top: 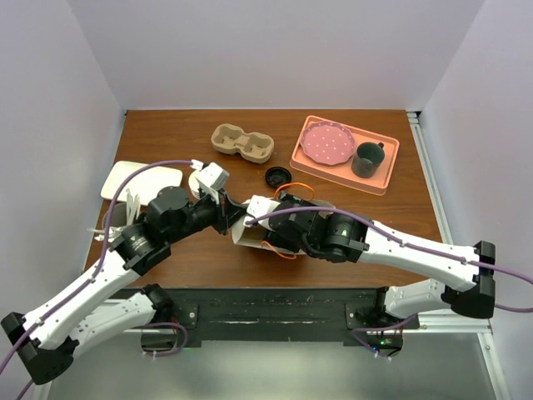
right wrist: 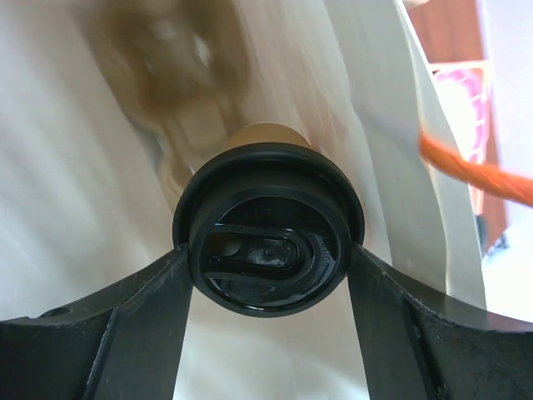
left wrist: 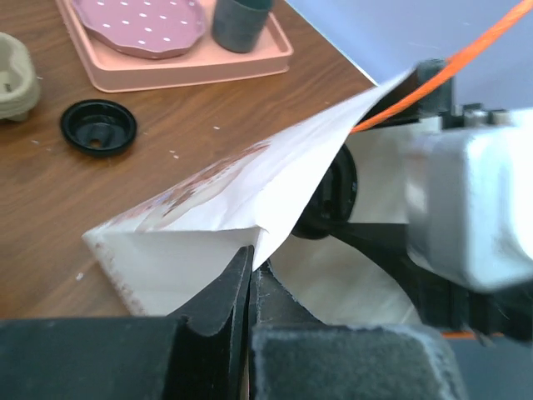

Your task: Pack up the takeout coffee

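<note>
A white paper bag [top: 248,234] with orange cord handles stands upright mid-table, mouth up. My left gripper [left wrist: 251,260] is shut on the bag's edge [left wrist: 208,237], pinching the paper between its black fingers. The takeout coffee [right wrist: 268,250], a tan cup with a round black lid, sits inside the bag, lid facing the right wrist camera. My right gripper [right wrist: 268,260] is shut on it, one finger on each side of the lid. In the left wrist view the lid [left wrist: 330,193] shows dark within the bag's mouth. The overhead view hides the cup.
A loose black lid [top: 278,177] lies behind the bag. A brown pulp carrier [top: 241,142] sits at the back. The pink tray [top: 387,172] at back right holds a dotted pink plate [top: 326,143] and a dark mug [top: 367,158]. A beige flat piece [top: 141,179] lies far left.
</note>
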`<state>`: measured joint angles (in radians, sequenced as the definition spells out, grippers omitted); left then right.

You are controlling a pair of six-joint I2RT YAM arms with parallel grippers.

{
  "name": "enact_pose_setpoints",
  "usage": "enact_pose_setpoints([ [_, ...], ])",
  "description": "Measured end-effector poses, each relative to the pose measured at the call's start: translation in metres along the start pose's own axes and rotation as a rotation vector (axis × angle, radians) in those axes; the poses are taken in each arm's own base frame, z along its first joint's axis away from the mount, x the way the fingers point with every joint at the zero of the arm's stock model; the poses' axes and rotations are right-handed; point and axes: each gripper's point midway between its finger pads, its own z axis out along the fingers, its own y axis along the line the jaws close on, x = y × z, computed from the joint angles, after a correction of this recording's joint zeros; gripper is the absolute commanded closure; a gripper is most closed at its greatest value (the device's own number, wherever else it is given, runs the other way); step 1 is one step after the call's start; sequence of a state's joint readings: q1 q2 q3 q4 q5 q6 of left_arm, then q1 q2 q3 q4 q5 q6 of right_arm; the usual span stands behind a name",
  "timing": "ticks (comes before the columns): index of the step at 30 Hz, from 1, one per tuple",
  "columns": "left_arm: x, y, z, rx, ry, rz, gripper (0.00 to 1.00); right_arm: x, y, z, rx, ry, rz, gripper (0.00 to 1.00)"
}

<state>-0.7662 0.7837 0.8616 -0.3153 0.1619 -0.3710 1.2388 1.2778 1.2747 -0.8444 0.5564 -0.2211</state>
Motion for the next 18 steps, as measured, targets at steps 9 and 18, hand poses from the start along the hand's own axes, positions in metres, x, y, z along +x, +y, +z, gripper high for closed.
enact_pose_setpoints([
  [9,0.001,0.022,0.024,-0.072,-0.043,0.055,0.93,-0.004,0.002,0.015,0.032,-0.037,-0.042,0.82],
  [18,0.015,0.018,0.016,-0.048,-0.019,0.027,0.61,0.031,0.014,0.015,-0.001,-0.002,-0.065,0.82],
])
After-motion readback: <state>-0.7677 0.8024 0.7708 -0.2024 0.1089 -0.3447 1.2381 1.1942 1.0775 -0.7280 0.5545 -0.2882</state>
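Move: Inside the takeout bag, the right hand still grips the lidded coffee cup; the cup carrier lies roughly 7 cm ahead of that hand, 4 cm to its left and 11 cm lower. The loose black lid is on the table about 25 cm ahead, 3 cm left and 22 cm below it. The left hand has the bag's left rim pinched at its fingertips, with the carrier some 8 cm ahead, 8 cm right and 16 cm lower. Lowering the held cup towards the carrier, the right hand first eases barely a centimetre forward and left, then sinks about 4 cm while drifting right, its grip unchanged. The left hand carries the pinched rim about 3 cm forward and 2 cm down, then opens its fingers to a bit over a third and draws back a centimetre, letting the rim loose between them. ##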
